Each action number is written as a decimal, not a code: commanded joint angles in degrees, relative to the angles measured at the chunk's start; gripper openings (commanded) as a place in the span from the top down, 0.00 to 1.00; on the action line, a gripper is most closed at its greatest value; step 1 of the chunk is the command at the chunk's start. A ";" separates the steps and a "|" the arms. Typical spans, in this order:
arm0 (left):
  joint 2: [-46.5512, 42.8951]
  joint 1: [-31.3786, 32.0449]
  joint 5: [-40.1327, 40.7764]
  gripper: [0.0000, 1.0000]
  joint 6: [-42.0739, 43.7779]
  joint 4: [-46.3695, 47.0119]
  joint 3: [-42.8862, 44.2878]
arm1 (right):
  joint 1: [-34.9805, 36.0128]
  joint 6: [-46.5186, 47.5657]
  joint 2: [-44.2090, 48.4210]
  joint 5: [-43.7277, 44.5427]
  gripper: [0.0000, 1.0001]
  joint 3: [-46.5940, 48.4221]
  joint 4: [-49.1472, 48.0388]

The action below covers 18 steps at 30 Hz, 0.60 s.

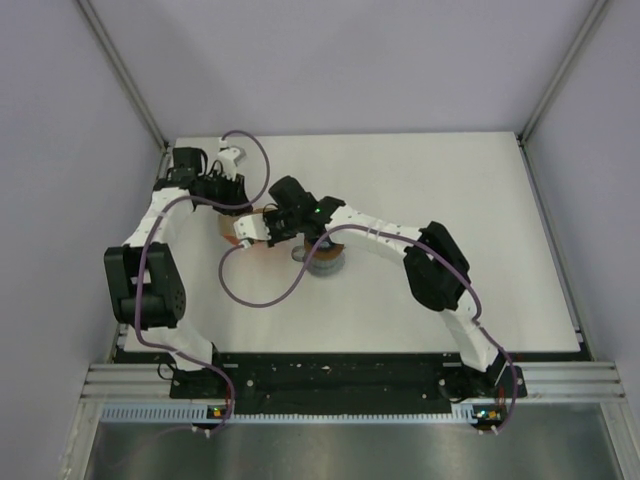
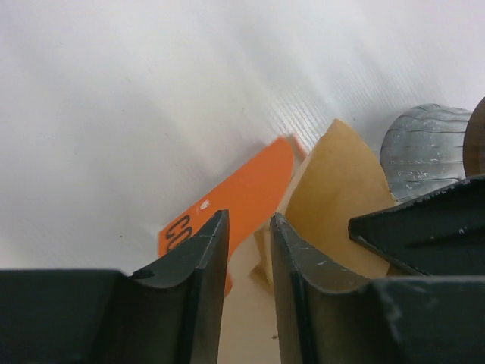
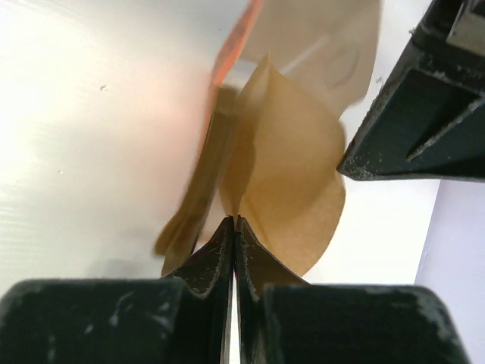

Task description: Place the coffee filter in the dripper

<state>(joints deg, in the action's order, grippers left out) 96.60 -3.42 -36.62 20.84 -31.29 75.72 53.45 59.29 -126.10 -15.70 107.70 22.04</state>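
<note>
My right gripper (image 3: 234, 221) is shut on the edge of a light-tan coffee filter (image 3: 292, 178), which stands up fanned out from the orange packet (image 3: 236, 34). My left gripper (image 2: 248, 220) is narrowly open, its tips over the packet (image 2: 250, 189) and its stack of tan papers. The filter also shows in the left wrist view (image 2: 337, 189). In the top view both grippers meet over the packet (image 1: 262, 243), the left (image 1: 248, 207) from behind and the right (image 1: 263, 230) from the right. No bright blue dripper shows in any view.
A grey ribbed mug (image 2: 423, 148) stands just right of the packet, under the right arm in the top view (image 1: 326, 262). A brown ring (image 2: 477, 136) shows at the frame edge beside it. The left gripper's body (image 3: 424, 98) is close to the lifted filter.
</note>
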 commanded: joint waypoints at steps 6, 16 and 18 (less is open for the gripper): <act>0.79 -2.46 -4.25 0.49 2.62 -3.08 3.47 | 0.51 1.45 -0.46 -0.47 1.00 2.87 -0.77; -0.62 -4.49 -2.05 0.47 3.33 -5.18 5.14 | 0.60 -1.28 2.52 0.15 1.00 5.07 -0.86; -1.14 -4.58 -1.26 0.47 1.84 -5.10 5.75 | 0.51 -1.28 5.06 -0.81 1.00 3.84 -1.12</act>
<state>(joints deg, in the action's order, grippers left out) 98.35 -7.86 -38.15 23.07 -35.62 78.76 53.82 59.09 -126.17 -14.85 110.72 22.06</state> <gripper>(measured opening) 0.528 0.003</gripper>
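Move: The right hand already pinches a coffee filter; the dripper it is meant for lies about 11 cm to its right, level fore and aft, roughly 3 cm lower, with the glass mug some 8 cm farther down beneath it. The filter pack hangs about 5 cm left of the right hand, 3 cm ahead and 6 cm below. From the left hand, already partly open, that pack is about 4 cm back, straight in line sideways and 8 cm lower. Left fingers open further above the pack, drifting 3 cm left; the right, still pinching its filter, rises 2 cm. ##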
